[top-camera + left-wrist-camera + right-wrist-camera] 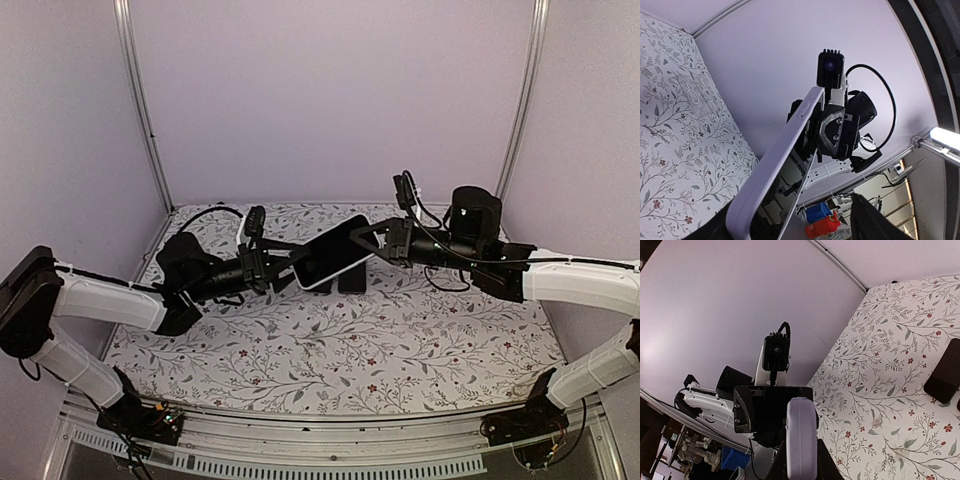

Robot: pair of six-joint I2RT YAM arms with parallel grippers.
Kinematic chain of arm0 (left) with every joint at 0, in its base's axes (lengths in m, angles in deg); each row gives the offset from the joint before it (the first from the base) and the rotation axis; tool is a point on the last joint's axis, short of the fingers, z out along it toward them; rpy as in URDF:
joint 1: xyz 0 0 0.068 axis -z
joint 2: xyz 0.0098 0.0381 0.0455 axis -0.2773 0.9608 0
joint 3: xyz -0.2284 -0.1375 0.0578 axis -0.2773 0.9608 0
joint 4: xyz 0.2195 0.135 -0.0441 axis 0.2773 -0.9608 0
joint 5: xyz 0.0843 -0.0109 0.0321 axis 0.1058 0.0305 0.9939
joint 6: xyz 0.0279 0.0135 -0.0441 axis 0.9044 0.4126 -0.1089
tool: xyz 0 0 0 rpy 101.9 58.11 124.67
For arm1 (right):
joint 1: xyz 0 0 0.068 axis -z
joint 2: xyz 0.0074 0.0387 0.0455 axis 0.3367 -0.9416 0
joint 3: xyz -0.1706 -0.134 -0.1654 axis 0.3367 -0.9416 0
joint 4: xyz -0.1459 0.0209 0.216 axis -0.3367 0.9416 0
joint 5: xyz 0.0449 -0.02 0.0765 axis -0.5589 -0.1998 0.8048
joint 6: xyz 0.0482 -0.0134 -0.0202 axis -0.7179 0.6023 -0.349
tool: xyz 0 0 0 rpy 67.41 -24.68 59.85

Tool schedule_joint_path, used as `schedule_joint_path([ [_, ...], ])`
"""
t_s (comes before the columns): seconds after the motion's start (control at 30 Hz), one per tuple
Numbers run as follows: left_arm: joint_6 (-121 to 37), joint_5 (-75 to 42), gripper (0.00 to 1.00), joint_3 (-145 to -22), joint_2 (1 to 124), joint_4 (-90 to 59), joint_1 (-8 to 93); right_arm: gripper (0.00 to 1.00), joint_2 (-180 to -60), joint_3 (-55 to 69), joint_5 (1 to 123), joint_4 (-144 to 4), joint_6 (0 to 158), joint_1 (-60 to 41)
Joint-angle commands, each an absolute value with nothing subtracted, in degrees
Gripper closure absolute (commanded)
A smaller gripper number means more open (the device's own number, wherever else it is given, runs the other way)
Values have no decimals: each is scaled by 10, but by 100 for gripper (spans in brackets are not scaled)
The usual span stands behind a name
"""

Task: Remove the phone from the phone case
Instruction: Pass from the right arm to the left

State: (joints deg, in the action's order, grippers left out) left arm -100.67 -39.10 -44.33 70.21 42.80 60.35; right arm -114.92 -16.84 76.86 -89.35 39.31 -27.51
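The phone (330, 252), black and glossy, sits in the pale lavender phone case (338, 277) and hangs tilted in the air above the mid-table. My right gripper (372, 243) is shut on its right end. In the right wrist view the case's edge (801, 430) stands squeezed in my right gripper (801, 467), a dark finger at each side. My left gripper (290, 268) is at the left end, open. In the left wrist view the case rim (775, 160) and the phone's screen (772, 195) run down into my left gripper (790, 230), whose right finger (875, 220) stands off the phone.
A second black phone (942, 375) lies flat on the flowered cloth (330, 350) below the held one, a dark slab (352, 280) in the top view. A faint clear rectangle (692, 92) lies on the cloth near the right wall. Lavender walls close three sides.
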Motion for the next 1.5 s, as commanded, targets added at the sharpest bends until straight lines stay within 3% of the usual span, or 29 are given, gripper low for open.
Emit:
schedule_joint_path([
  [0.0,-1034,-403,36,-446,710,498,610,100,-1122,-163,790,-970,372,-269],
  [0.13,-1034,-406,54,-454,714,498,615,100,-1118,-168,799,-979,365,-268],
  [0.4,-1030,-409,100,-464,715,498,619,94,-1116,-178,812,-982,362,-268],
  [0.53,-1028,-409,100,-467,710,497,619,81,-1106,-187,808,-975,366,-268],
  [0.73,-1014,-393,100,-471,690,470,618,50,-1080,-195,784,-926,391,-268],
  [0.87,-995,-376,100,-470,667,437,618,39,-1058,-206,756,-890,409,-267],
  [1.47,-978,-374,100,-480,639,419,617,40,-1014,-237,718,-820,419,-252],
])
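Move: Held by its right end in the right fingers, the phone case has its middle about 8 cm to the left hand's right, 1 cm ahead and 2 cm higher; the left fingers stand open around its left end. From the right hand that middle is some 7 cm left, 2 cm back and 1 cm below. On the table, some 26 cm below the left hand, lie two black slabs, about 19 cm ahead: one 5 cm to its right, the other 14 cm to its right. The left hand shuts its fingers on the left end of the phone case and pinches it, easing up and slightly back while the right hand, still gripping, rises about 3 cm alongside and draws back a little. Only once the left grip is closed do the right fingers open to a bit over half, letting go of the right end, and that hand withdraws about 4 cm to its own right and sinks again by some 1.5 cm, while the left keeps its pinch and settles slightly lower. ##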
